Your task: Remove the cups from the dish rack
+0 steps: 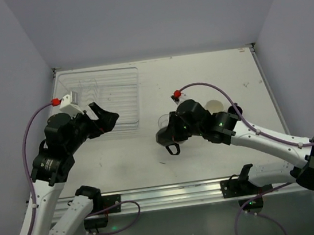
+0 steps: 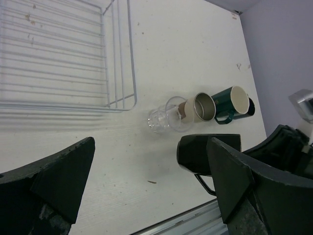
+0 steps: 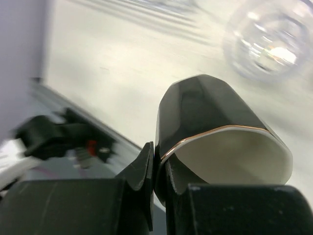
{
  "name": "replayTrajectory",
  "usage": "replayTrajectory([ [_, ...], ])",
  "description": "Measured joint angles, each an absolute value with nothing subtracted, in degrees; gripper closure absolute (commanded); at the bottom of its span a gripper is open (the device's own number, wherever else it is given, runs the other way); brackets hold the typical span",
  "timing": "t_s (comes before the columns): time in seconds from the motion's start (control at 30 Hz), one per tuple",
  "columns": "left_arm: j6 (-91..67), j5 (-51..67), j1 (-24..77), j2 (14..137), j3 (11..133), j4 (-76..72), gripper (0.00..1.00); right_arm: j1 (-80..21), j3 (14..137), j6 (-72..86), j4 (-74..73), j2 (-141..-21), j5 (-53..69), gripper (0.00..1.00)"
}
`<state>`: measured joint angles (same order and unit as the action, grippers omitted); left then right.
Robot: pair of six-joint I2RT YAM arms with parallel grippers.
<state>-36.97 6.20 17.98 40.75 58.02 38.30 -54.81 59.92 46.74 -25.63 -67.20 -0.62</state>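
The dish rack [image 1: 118,81] is a clear ribbed tray at the back left, and no cup shows inside it [image 2: 63,58]. My left gripper [image 1: 110,119] hovers open at the rack's near right corner, nothing between its fingers [image 2: 146,181]. My right gripper [image 1: 173,131] is shut on the rim of a black mug [image 1: 164,137], one finger inside and one outside [image 3: 159,169]. The mug [image 3: 210,117] is white inside and hangs mouth toward the wrist camera. On the table lie a clear cup [image 2: 164,117], a cream cup with a brown band [image 2: 200,107], a dark teal mug [image 2: 232,104] and a black cup.
The four cups lie in a row just behind my right gripper, at the table's middle right. A metal rail [image 1: 167,194] runs along the near edge between the arm bases. Grey walls close in the left, back and right sides.
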Motion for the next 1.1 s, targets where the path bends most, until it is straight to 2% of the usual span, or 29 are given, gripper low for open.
replayTrajectory([
  [0.17,-37.30,7.73,17.96,41.01,57.04,37.93,0.01,-55.79,59.51,46.98,-39.18,-69.04,-9.04,1.00],
  [0.5,-37.95,9.72,17.96,40.38,56.36,37.04,0.01,-56.21,60.05,48.25,-48.66,-69.58,-16.38,1.00],
  [1.1,-38.37,11.29,17.96,40.01,55.48,36.75,0.01,-55.33,60.86,48.99,-51.59,-77.82,-18.57,1.00],
])
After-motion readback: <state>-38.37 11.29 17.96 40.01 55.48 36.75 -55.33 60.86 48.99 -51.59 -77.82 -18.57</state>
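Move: The right hand holds the black mug by its rim; the bare patch of table it is being taken to lies about 9 cm to this hand's right, 1 cm back and some 20 cm below. The steel cup stands about 10 cm ahead and 9 cm right, the clear glass about 11 cm ahead and 3 cm left, the green mug 14 cm ahead and 24 cm right. From the left hand that patch is roughly 41 cm right, 5 cm back, 27 cm below. Still pinching the black mug by its rim, the right hand carries it right and down together, some 9 cm each way, towards the clear table on the near side of the steel cup, then sinks almost straight down a little more. On the way the wrist swings the fingers from pointing left to steeply down, about 35 degrees, with a slight clockwise turn; the grip stays shut. ##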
